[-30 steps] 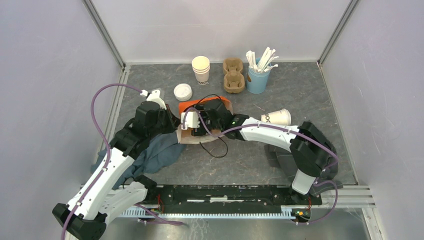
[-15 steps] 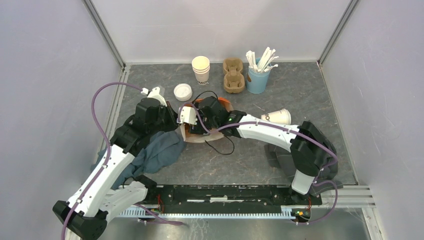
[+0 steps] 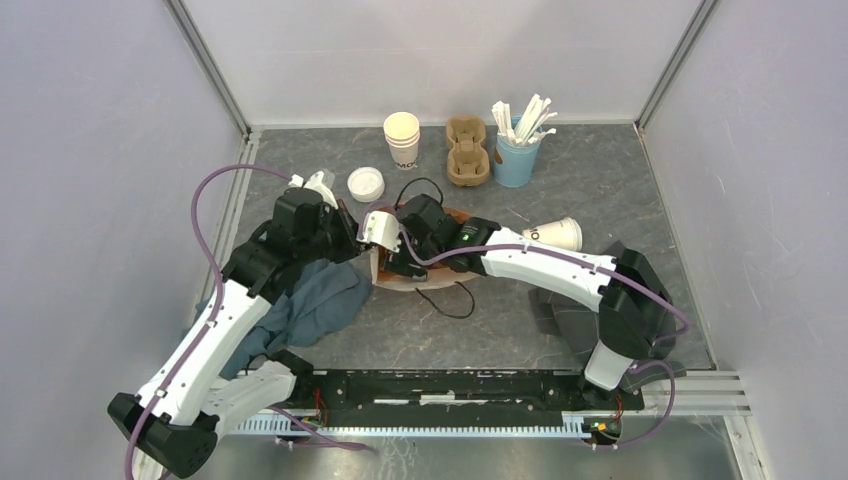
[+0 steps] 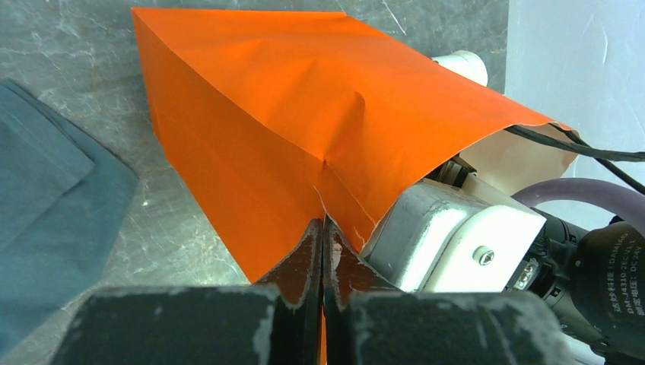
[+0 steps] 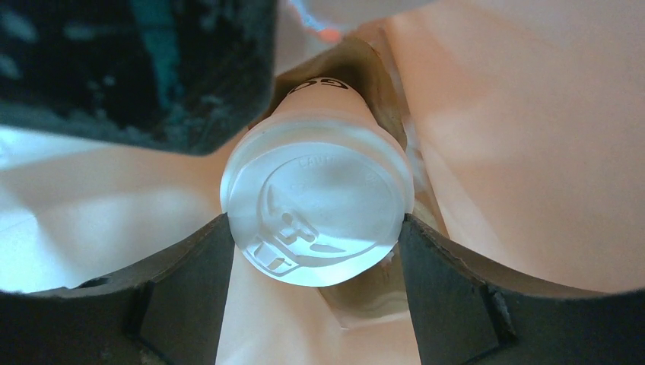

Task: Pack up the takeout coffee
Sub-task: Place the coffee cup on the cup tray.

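The orange paper bag stands upright mid-table, its mouth facing up. My left gripper is shut on the bag's edge, pinching the orange paper. In the top view that gripper sits at the bag's left side. My right gripper is inside the bag, peach walls all around. It is shut on a takeout coffee cup, both fingers pressing the white sip lid. A cream cup lies on its side to the right; I cannot tell whether it has a lid.
Along the back stand a stack of lidless cups, a cardboard cup carrier and a blue cup of stirrers. Loose white lids lie near the left gripper. A blue-grey cloth is under the left arm, and a black cord handle loops before the bag.
Both grippers and the bag have shifted slightly right. The right gripper keeps the cup inside the bag, and the left arm's grip has not changed.
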Controlling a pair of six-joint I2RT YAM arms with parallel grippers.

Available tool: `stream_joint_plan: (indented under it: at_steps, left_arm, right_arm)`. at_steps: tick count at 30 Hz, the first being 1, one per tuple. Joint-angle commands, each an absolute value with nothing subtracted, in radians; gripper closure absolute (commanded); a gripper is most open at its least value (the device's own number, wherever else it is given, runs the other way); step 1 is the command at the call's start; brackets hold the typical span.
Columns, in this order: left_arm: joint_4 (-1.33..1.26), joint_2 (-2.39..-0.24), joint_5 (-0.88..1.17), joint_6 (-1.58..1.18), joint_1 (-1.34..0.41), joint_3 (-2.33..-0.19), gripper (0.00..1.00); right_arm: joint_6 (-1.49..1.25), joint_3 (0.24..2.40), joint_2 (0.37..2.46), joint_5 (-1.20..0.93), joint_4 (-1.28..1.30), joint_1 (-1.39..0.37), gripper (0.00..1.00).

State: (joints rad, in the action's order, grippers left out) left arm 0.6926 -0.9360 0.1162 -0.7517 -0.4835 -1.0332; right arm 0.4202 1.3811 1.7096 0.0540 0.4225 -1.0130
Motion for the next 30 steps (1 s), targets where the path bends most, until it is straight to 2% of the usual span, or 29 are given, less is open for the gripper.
stream_joint_plan:
  at_steps: [1, 9, 15, 20, 22, 24, 30]
  left_arm:
    - [0.706, -0.965, 0.251, -0.829, -0.491, -1.104, 0.98]
    - [0.771, -1.026, 0.212, -0.869, -0.491, -1.156, 0.97]
    - [0.79, -1.026, 0.122, -0.861, -0.492, -1.184, 0.72]
    - [0.857, -0.998, 0.028, -0.788, -0.49, -1.258, 0.4]
    - [0.903, -0.984, -0.018, -0.757, -0.489, -1.286, 0.31]
    - [0.952, -0.965, -0.07, -0.734, -0.49, -1.3, 0.28]
    - [1.026, -0.881, -0.176, -0.758, -0.49, -1.271, 0.33]
  right_arm:
    - [0.324, 1.438, 1.694, 0.034, 0.556, -1.037, 0.52]
    - [0.265, 1.506, 1.79, 0.022, 0.648, -1.037, 0.5]
    - [0.25, 1.592, 1.872, 0.028, 0.716, -1.037, 0.48]
    - [0.242, 1.616, 1.884, 0.02, 0.734, -1.033, 0.47]
    - [0.241, 1.628, 1.884, 0.011, 0.745, -1.028, 0.46]
    - [0.237, 1.633, 1.885, 0.007, 0.755, -1.022, 0.46]
    - [0.232, 1.62, 1.879, -0.026, 0.763, -0.995, 0.46]
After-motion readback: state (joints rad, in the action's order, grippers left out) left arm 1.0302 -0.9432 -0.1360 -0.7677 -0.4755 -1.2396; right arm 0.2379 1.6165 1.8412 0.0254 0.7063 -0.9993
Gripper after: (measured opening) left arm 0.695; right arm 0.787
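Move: The right hand, reaching down into the orange bag with the lidded coffee cup already in its fingers, has the cup tray's left well about 3 cm ahead, 2 cm left and 11 cm below; the tray's other well lies roughly 1 cm back and 7 cm right, equally low. The left hand has the bag's left rim between its shut fingertips; that left well is some 6 cm ahead, 6 cm right and 20 cm below, the blue-grey towel about 5 cm back, 11 cm left, 24 cm below. Leftward, away from the bag, the left hand goes about 6 cm after a brief hold, opening its fingers wide to let go of the rim; it turns some 15 degrees, counter-clockwise with its left side rising, and lifts and backs a little at the end. Inside the bag the right hand keeps its grip on the cup and barely travels, drawing slightly back, then sinking slightly as it tips its fingers more steeply down over the tray. ##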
